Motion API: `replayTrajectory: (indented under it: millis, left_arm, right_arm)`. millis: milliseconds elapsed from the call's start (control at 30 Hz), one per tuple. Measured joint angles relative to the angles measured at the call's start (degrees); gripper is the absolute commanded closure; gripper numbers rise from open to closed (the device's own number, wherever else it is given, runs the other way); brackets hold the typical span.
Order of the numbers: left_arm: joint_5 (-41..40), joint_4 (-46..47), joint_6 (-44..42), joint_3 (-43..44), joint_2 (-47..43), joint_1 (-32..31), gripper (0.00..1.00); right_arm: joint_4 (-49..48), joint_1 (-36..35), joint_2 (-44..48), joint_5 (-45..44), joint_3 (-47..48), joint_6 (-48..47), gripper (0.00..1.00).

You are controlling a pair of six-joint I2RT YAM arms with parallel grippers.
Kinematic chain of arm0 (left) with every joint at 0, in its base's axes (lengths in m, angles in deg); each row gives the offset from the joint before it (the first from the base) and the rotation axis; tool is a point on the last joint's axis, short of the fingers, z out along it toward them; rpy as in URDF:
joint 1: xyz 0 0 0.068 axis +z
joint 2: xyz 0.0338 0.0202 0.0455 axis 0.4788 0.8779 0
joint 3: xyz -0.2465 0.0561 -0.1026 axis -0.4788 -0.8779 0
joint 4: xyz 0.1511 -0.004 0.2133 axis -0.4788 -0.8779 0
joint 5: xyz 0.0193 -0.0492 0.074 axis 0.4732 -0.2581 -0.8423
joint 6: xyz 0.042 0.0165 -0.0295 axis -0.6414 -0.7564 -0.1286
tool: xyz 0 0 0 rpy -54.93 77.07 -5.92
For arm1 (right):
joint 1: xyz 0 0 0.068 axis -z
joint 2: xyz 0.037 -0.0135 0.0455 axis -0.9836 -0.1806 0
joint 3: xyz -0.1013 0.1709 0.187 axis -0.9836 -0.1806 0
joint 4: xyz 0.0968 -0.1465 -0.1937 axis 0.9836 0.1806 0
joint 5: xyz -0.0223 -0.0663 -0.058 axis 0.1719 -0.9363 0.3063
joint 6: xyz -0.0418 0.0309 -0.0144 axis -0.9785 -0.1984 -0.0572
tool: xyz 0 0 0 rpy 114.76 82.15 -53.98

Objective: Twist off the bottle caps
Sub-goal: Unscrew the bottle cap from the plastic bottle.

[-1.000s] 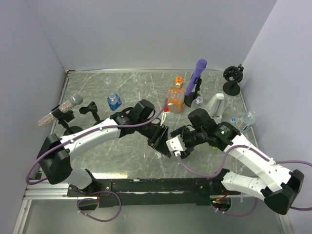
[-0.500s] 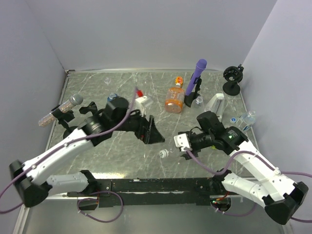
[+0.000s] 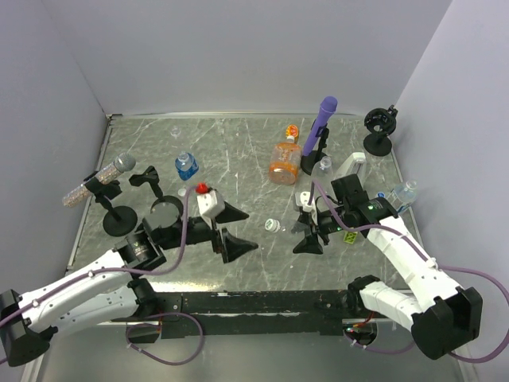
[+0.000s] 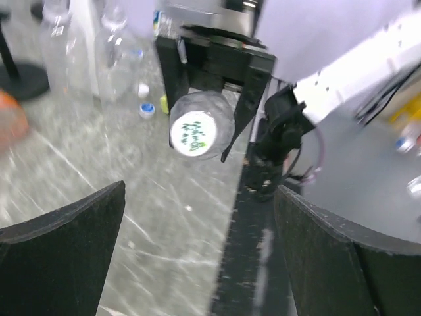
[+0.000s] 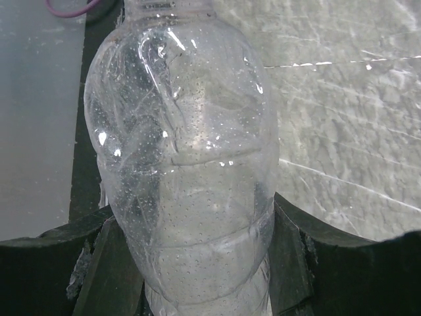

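My right gripper (image 3: 305, 231) (image 5: 194, 263) is shut on a plain clear bottle (image 5: 184, 164), held level above the table. Its white cap (image 4: 193, 131) with green print faces my left gripper; in the top view it shows as a small pale spot (image 3: 273, 226). My left gripper (image 3: 248, 229) (image 4: 200, 197) is open and empty, a short way left of that cap. On the table stand a blue-labelled bottle (image 3: 187, 165), an orange bottle (image 3: 284, 163) with an orange-yellow cap (image 3: 292, 131), and a clear bottle (image 3: 406, 193) at the right edge.
A purple stick (image 3: 322, 119) stands behind the orange bottle. Black stands (image 3: 119, 215) (image 3: 378, 131) sit at the left and the far right. Loose white (image 4: 143, 90) and blue (image 4: 150, 109) caps lie by the right-hand bottles. The black rail (image 4: 253, 217) marks the near table edge.
My left gripper opened off the bottle's cap and the left arm drew back to the left and nearer. The right gripper held the bottle roughly in place.
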Motion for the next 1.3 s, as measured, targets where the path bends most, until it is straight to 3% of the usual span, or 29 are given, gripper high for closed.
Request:
replayTrajectory:
  millis: [267,533,733,1100,1167,1300]
  left_arm:
    - [-0.02,7.23,-17.62,0.70,6.75,-3.04,0.02]
    - [1.44,8.31,-21.35,2.93,12.70,-3.13,0.11]
    - [3.69,9.66,-20.39,3.08,13.07,-3.23,0.27]
    - [7.41,9.22,-18.27,4.74,16.31,-3.41,0.48]
    - [7.85,9.07,-18.14,4.90,16.37,-3.43,0.54]
    - [8.35,8.70,-17.44,5.42,16.41,-3.43,0.77]
  right_arm:
    - [0.26,0.00,0.61,0.76,-1.70,-0.55,0.84]
    - [1.22,0.00,0.61,1.22,-1.70,-1.92,0.84]
    - [1.33,0.00,0.61,1.20,-1.70,-2.25,0.84]
    - [1.49,0.00,0.61,1.25,-1.70,-2.71,0.84]
    - [1.49,0.00,0.61,1.25,-1.70,-2.71,0.83]
    - [1.49,0.00,0.61,1.29,-1.70,-2.75,0.84]
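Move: The white cap of the clear bottle sits about 7 cm to the right of the open left hand, 1 cm farther forward and a touch lower. From the cap, the orange jar stands roughly 20 cm farther forward, 3 cm to the right and well below; the yellow-green block lies on the table about 23 cm to the cap's right and 1 cm farther out. From the right hand, which grips the bottle's body, the cap is some 9 cm left, 2 cm forward and 5 cm higher. The left fingers come to pinch the white cap from two sides, closing from wide open to about cap width as they get there. The hand reaches some 6 cm to the right, swinging forward a couple of centimetres and back on the way and sinking slightly, while the wrist rolls about 20 degrees early on and the fingers swing a little clockwise. The right hand keeps its grip on the bottle, easing back about 1 cm before holding still. ##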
